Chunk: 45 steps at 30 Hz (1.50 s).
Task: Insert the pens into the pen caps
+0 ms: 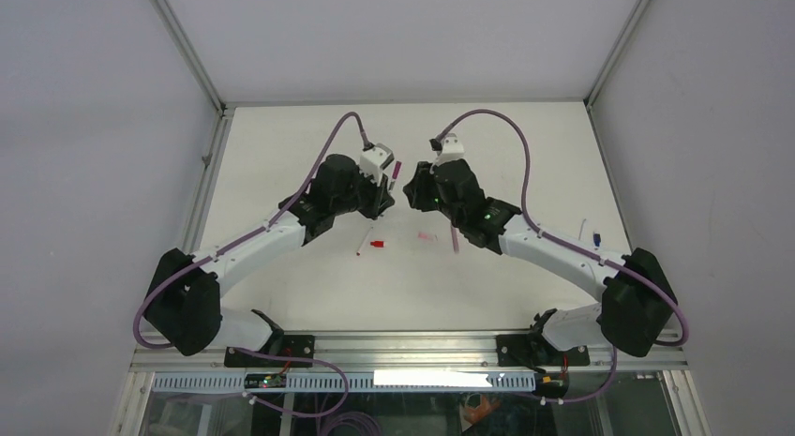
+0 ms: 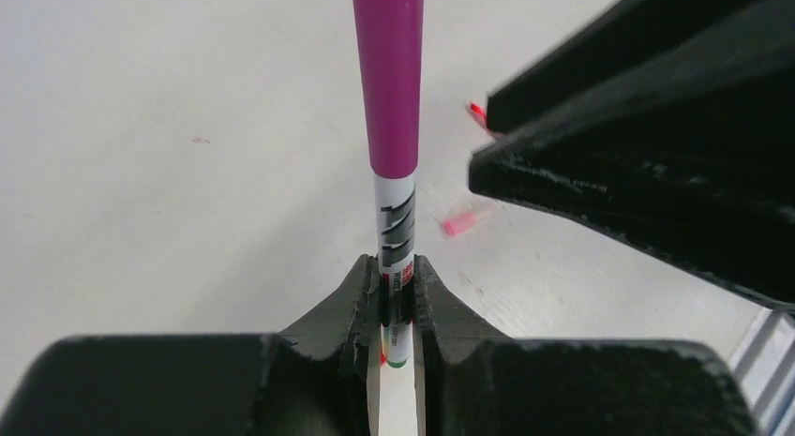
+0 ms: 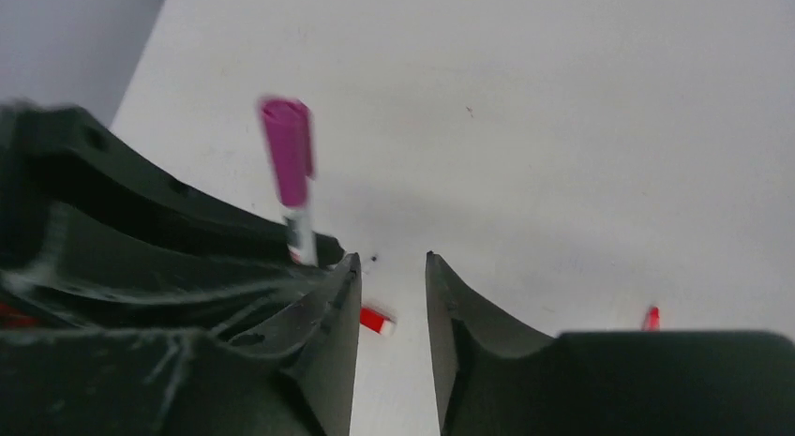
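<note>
My left gripper [image 2: 398, 267] is shut on the white barrel of a pen [image 2: 396, 232] whose far end wears a magenta pen cap [image 2: 388, 80]. In the top view this pen [image 1: 396, 170] stands up between the two grippers at mid table. My right gripper [image 3: 392, 263] is open with nothing between its fingers, just right of the capped pen [image 3: 289, 164] and apart from it. On the table below lie a red pen [image 1: 364, 241], a red cap [image 1: 377, 243], a pink cap [image 1: 427, 236] and a purple pen [image 1: 456, 239].
A pen and a blue cap [image 1: 596, 237] lie near the table's right edge. The right gripper's black finger [image 2: 656, 173] fills the right of the left wrist view. Grey walls enclose the table on three sides.
</note>
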Tool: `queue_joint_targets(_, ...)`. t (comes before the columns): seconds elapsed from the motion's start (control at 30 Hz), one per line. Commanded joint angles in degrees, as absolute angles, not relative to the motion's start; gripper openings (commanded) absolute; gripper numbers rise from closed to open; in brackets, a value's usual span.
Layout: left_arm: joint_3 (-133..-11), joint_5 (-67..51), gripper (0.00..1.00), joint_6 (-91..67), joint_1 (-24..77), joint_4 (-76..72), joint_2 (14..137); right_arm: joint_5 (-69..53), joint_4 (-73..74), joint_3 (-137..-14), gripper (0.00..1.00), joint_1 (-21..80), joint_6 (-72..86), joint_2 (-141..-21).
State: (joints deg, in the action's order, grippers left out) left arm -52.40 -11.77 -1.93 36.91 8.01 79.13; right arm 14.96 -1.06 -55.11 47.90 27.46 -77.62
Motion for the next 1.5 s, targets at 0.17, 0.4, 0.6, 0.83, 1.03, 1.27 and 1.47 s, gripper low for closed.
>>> queue_joint_targets(0.17, -51.4, -5.9, 0.0, -1.2, 35.8, 0.5, 79.5, 11.4, 9.2, -56.5, 0.55, 42.5, 19.8, -69.8)
queue_joint_targets(0.4, -53.5, 6.8, 0.0, -5.0, 35.7, 9.2, 83.2, 10.8, 10.7, -51.5, 0.59, 38.7, 20.0, -64.7)
queue_joint_targets(0.6, -53.7, 13.6, 0.0, -10.2, 34.1, 16.2, 83.3, 8.5, 11.0, -48.4, 0.59, 37.5, 21.6, -63.6)
queue_joint_targets(0.83, -51.7, 14.4, 0.0, -15.0, 33.2, 20.4, 82.6, 7.9, 12.0, -46.8, 0.59, 37.4, 22.1, -63.4)
queue_joint_targets(1.03, -48.0, 13.7, 0.0, -18.6, 32.9, 20.4, 83.0, 7.4, 11.9, -46.0, 0.59, 37.5, 22.7, -63.9)
queue_joint_targets(1.27, -46.3, 12.1, 0.0, -19.7, 31.4, 20.2, 83.0, 6.5, 11.6, -46.4, 0.59, 37.4, 22.9, -65.5)
queue_joint_targets(1.47, -45.1, 8.0, 0.0, -20.6, 29.4, 19.6, 84.1, 5.4, 11.4, -46.7, 0.59, 37.4, 23.3, -68.5)
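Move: The left hand grips the green-ended pen with its purple cap on; the bare table where it is taken lies roughly 13 cm to its left, about 1 cm back and 14 cm below. The white pen lies about 6 cm left and straight below, the red cap 3 cm left and 1 cm back. From the empty right hand, the red-tipped pen lies some 12 cm right, 1 cm back and 20 cm below, and the pink cap 5 cm right and 1 cm back. Keep the left gripper shut on the capped pen and swing it about 12 cm left, first forward and slightly up, then down to some 10 cm lower, passing over the white pen while turning counter-clockwise and tipping the fingers steeper. Meanwhile draw the right gripper about 9 cm right, away from the capped pen, opening it wider; let it bob, then sink and ease back a little. ##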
